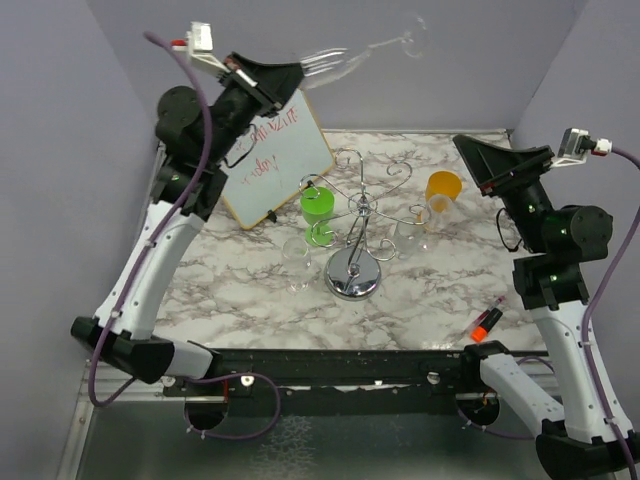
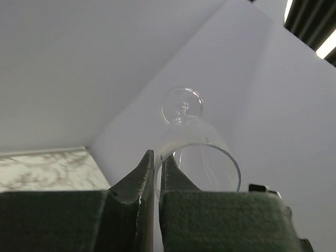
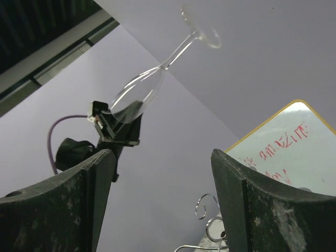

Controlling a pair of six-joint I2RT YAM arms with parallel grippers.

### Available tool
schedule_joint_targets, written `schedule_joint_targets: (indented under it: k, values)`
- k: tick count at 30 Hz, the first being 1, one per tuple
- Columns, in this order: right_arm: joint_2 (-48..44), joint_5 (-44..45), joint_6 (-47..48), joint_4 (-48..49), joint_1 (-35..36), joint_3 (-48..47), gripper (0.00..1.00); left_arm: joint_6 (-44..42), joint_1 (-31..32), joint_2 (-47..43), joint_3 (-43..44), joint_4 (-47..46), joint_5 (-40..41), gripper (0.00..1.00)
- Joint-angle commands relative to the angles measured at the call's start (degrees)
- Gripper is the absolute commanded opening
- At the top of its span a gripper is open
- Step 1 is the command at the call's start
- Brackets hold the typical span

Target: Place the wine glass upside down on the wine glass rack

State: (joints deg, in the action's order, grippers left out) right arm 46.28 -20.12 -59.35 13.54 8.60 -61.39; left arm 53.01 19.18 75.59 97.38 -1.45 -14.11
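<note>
The clear wine glass (image 1: pixel 345 62) is held high in the air at the back centre, lying nearly level with its foot pointing right. My left gripper (image 1: pixel 298 72) is shut on the wine glass, one finger inside the rim and one outside, as the left wrist view shows around the bowl (image 2: pixel 199 152). The chrome wine glass rack (image 1: pixel 352 275) stands mid-table, below the glass. My right gripper (image 1: pixel 468 152) hovers open at the right, holding nothing. In the right wrist view the wine glass (image 3: pixel 137 93) shows above the open right gripper (image 3: pixel 163 157), with the rack's curled wire arms (image 3: pixel 207 207) low between the fingers.
A small whiteboard (image 1: pixel 280 160) leans at the back left. A green cup (image 1: pixel 317 205) and an orange cup (image 1: pixel 444 187) flank the rack. Two other clear glasses (image 1: pixel 298 262) (image 1: pixel 413 235) stand close to it. A red marker (image 1: pixel 487 322) lies near the front right edge.
</note>
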Motion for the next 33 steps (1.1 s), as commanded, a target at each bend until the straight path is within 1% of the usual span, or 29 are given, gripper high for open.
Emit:
schedule_joint_targets:
  k: [1, 2, 8, 11, 13, 15, 19, 23, 29, 33]
  values:
    - [-0.8, 4.2, -11.4, 13.8, -0.2, 5.4, 0.79, 2.7, 11.5, 4.8, 1.1, -13.4, 0.3, 0.0]
    - [-0.8, 4.6, -12.5, 14.8, -0.2, 6.0, 0.8, 1.9, 13.4, 5.8, 1.6, -14.5, 1.5, 0.0]
    - [-0.4, 7.3, -14.4, 13.1, -0.1, 4.0, 0.8, -0.1, 23.8, 10.0, 0.9, -21.1, 8.7, 0.0]
    - [-1.0, 11.0, -17.4, 13.9, -0.2, 4.4, 0.79, -1.8, 28.0, 10.3, -1.4, -24.5, 12.8, 0.0]
    - [-1.5, 13.8, -19.7, 15.5, -0.2, 5.0, 0.78, -2.9, 29.9, 10.1, -2.9, -26.8, 13.7, 0.0]
    - [-1.7, 15.8, -20.7, 16.9, -0.1, 4.9, 0.77, -3.0, 31.1, 10.0, -4.4, -27.9, 16.2, 0.0]
    - [-1.6, 18.1, -21.1, 19.6, -0.1, 4.5, 0.74, -2.7, 32.6, 9.7, -6.6, -30.5, 17.3, 0.0]
    - [-1.1, 18.4, -20.6, 22.7, -0.1, 4.3, 0.66, -2.8, 33.5, 9.5, -7.6, -32.1, 17.6, 0.0]
    - [0.2, 19.5, -22.0, 20.6, -0.1, 3.2, 0.56, -1.2, 34.0, 8.1, -10.6, -33.6, 17.8, 0.0]
    - [1.3, 19.4, -22.7, 18.5, -0.2, 2.3, 0.56, -1.1, 34.1, 7.6, -12.1, -34.5, 17.8, 0.0]
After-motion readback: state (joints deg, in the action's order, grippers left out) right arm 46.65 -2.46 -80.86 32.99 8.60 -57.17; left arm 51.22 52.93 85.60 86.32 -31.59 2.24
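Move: The left hand already holds the wine glass by its rim. The open right hand, where it is being taken, lies some 27 cm to the left hand's right, about 8 cm back and 6 cm lower. From the right hand the glass is about 18 cm to the left, 12 cm ahead and 9 cm up. The wine glass rack stands level with the right hand fore and aft, 14 cm to its left and 33 cm below; the orange cup is roughly 17 cm ahead, 9 cm right and 47 cm below. Rightward across the space above the rack, quickly at first and then easing off, the left hand carries the glass foot-first about 19 cm towards the right hand, also drawing back some 8 cm and yawing clockwise, its pinch on the rim kept. The right hand rises 6 cm and shifts 5 cm right, rolls nearly 30 degrees left side up, and partly closes its fingers near the stem. ##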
